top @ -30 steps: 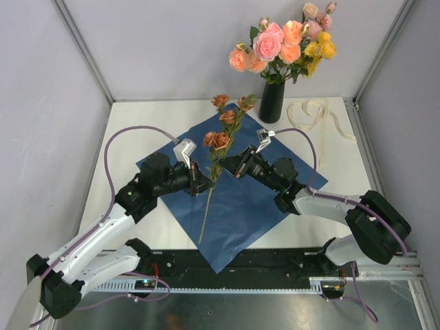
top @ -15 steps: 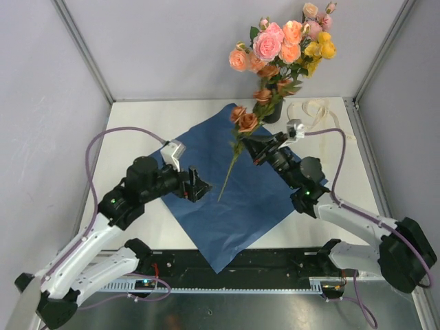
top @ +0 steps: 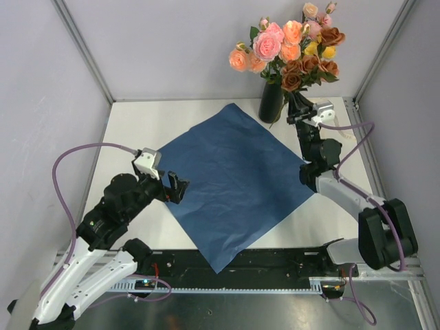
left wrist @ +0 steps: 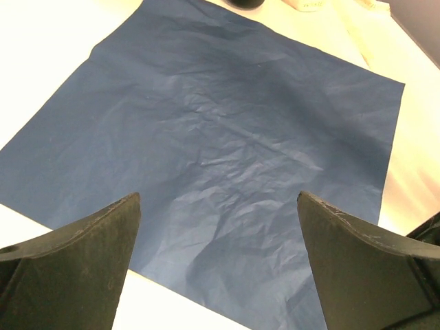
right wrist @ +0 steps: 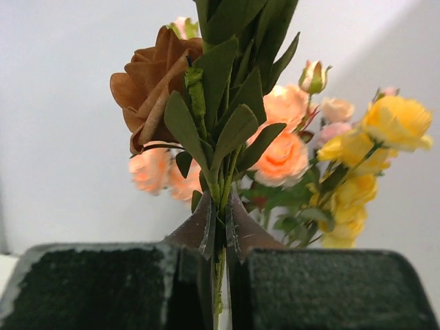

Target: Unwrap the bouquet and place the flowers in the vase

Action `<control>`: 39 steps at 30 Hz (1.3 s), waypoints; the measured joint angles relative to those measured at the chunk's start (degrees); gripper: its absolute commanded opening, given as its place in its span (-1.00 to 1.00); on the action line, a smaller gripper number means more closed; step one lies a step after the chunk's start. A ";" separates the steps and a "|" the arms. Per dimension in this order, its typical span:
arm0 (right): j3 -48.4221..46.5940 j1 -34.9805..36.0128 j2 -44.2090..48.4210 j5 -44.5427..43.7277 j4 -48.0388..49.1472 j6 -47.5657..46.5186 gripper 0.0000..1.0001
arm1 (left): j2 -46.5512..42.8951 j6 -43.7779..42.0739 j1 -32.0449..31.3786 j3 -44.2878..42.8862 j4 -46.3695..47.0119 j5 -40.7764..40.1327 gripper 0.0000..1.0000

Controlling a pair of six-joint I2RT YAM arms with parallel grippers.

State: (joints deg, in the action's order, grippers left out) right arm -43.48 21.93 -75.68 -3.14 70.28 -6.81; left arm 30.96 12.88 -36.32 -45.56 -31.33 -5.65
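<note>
The blue paper (top: 234,180) lies unwrapped and flat on the table. At the back stands the black vase (top: 271,103) with pink, peach and yellow flowers (top: 276,42) in it. Just right of the vase, my right gripper (top: 295,114) is shut on the green stem (right wrist: 221,199) of a spray of brownish-red roses (top: 308,69), upright beside the other blooms. The stem's lower end is hidden. In the right wrist view one brown rose (right wrist: 155,74) rises above the fingers. My left gripper (top: 177,187) is open and empty over the paper's left edge (left wrist: 227,137).
A cream ribbon (top: 347,132) lies on the white table (top: 137,127) at the back right, partly behind the right arm. Grey walls close in the table on three sides. The arm bases sit on the black rail (top: 234,265) at the near edge.
The right gripper carried the brownish-red roses from over the paper up and back to the vase. The left gripper let go of the stem, opened wide and drew back to the left.
</note>
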 measured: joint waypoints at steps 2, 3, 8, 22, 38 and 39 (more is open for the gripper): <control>-2.62 -1.16 -3.19 -0.07 1.33 -2.14 -1.00 | -0.09 -0.07 -0.02 0.15 -0.15 -0.63 0.99; -4.39 -1.68 -4.98 -0.07 1.79 -3.08 -1.00 | -0.20 -0.09 0.00 0.20 -0.17 -0.83 0.99; -13.18 -3.54 -12.76 -0.42 2.54 -7.23 -1.00 | -0.68 -0.37 -0.04 0.26 -0.24 -1.92 0.99; -28.46 -8.11 -24.11 -0.50 3.39 -6.36 -1.00 | -0.63 -0.46 -0.04 0.26 -0.33 -1.73 0.99; -36.89 -8.31 -31.23 -1.05 4.31 -3.06 -1.00 | -0.11 -0.50 -0.04 0.26 -0.61 -2.08 0.99; -36.89 -8.31 -31.67 -1.18 4.42 -2.89 -1.00 | -0.17 -0.50 -0.04 0.26 -0.63 -2.23 0.99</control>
State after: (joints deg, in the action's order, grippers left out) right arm -80.38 13.63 -107.35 -4.32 74.70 -9.69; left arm 30.79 12.38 -36.36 -45.30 -31.97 -7.88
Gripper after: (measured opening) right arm 0.042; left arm 0.995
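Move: The vase stands about 35 cm ahead of my right hand and 3 cm to its left, its middle roughly 28 cm below the hand. The yellow blooms in it are about 33 cm ahead, 13 cm right and level with me. The pale ribbon lies on the table some 33 cm ahead and 25 cm right. From my idle left hand the vase is about 55 cm ahead, 40 cm right and 14 cm below. Keeping the brown flowers pinched by their stems, I carry them forward with my right hand towards the vase, about 14 cm, fast at first and then slower. I rise some 7 cm on the way and sink 1 to 2 cm at the end, drifting a little right, while the hand turns about 10 degrees clockwise and the fingers tip up about as much. ##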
